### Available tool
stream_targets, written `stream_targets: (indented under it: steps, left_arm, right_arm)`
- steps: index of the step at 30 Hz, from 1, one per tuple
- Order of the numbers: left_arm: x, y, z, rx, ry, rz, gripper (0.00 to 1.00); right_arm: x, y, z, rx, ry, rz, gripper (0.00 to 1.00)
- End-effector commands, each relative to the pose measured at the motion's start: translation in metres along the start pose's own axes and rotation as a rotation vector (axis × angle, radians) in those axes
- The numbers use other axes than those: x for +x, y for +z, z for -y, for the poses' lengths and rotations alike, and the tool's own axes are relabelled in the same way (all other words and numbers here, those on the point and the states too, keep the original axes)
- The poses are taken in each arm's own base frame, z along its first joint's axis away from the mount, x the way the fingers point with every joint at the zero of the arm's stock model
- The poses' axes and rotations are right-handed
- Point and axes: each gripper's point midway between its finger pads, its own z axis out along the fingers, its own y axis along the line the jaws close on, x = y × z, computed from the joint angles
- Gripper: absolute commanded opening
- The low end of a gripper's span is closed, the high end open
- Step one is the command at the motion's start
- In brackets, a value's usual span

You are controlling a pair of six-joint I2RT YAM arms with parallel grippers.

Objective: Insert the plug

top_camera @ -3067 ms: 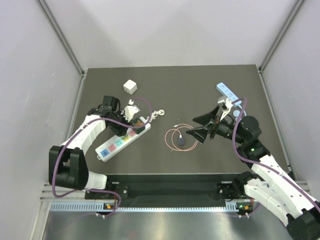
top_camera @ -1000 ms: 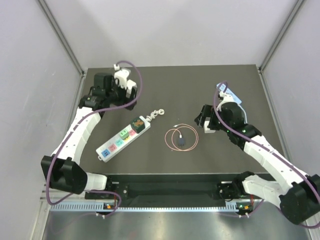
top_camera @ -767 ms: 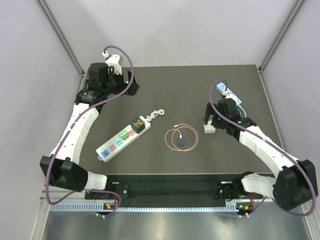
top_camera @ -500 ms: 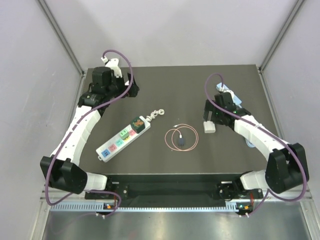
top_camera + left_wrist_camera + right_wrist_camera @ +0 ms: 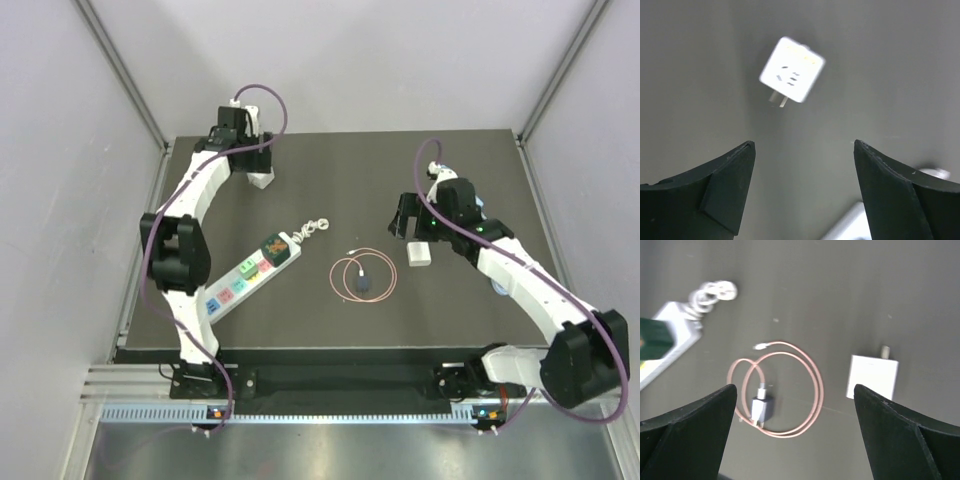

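Observation:
A white cube plug [image 5: 792, 70] with two metal prongs lies on the dark table at the back left, also visible from above [image 5: 263, 181]. My left gripper [image 5: 802, 150] hovers just short of it, open, with nothing between the fingers; from above, the left gripper [image 5: 256, 162] sits right over the cube. The white power strip [image 5: 245, 275] with coloured sockets lies diagonally at centre left, and a green plug [image 5: 655, 332] sits in its far end. My right gripper [image 5: 795, 390] hangs open and empty above a coiled pink cable [image 5: 775, 390] with a dark charger plug [image 5: 761, 407].
A flat white adapter [image 5: 872, 376] lies right of the coil, below the right gripper [image 5: 410, 225]. A coiled white cord [image 5: 316, 228] trails from the strip's far end. A blue and white strip [image 5: 478, 205] is partly hidden behind the right arm. Grey walls enclose the table.
The left arm has moved back from the power strip to the white cube, and its jaws have opened wide. The right gripper has come down toward the flat adapter.

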Motion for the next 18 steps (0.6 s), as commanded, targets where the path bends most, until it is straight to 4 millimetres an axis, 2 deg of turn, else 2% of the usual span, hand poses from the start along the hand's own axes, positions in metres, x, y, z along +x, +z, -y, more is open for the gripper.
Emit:
stream_targets:
  steps: [1, 5, 9, 14, 18]
  left_arm:
    - [0.01, 0.018, -0.025, -0.04, 0.054, -0.067, 0.84]
    - [0.013, 0.051, -0.029, -0.038, 0.089, -0.048, 0.86]
    - [0.023, 0.08, -0.034, -0.026, 0.101, -0.07, 0.87]
    - [0.024, 0.098, -0.024, 0.05, 0.145, -0.054, 0.88]
    - [0.029, 0.117, -0.036, -0.004, 0.152, -0.08, 0.88]
  right_arm:
    - [-0.028, -0.022, -0.04, -0.201, -0.025, 0.142, 1.0]
    - [-0.03, -0.031, -0.063, -0.321, -0.022, 0.154, 1.0]
    - [-0.033, -0.034, -0.072, -0.359, -0.042, 0.155, 1.0]
    - [-0.036, -0.034, -0.075, -0.378, -0.041, 0.17, 1.0]
    - [-0.038, -0.033, -0.078, -0.388, -0.043, 0.175, 1.0]
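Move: Ahead of the left hand by about 7 cm, some 2 cm to its left and 14 cm below lies the white cube plug. From that same hand, the dark green plug on the power strip is roughly 13 cm back and 4 cm right; the coiled white cord is 7 cm back and 14 cm right, both well below. For the right hand, the white cube plug lies about 20 cm ahead, 37 cm left and 12 cm down. Dropping quickly towards the white cube plug, the left hand sinks some 11 cm, veering about 2 cm left early on, then slows and eases about 4 cm forward, its wrist tipping down roughly 10 degrees with the fingers still wide open. Meanwhile the open, empty right hand lifts about 6 cm and drifts 5 cm left, rolling its left side up and turning counter-clockwise. ##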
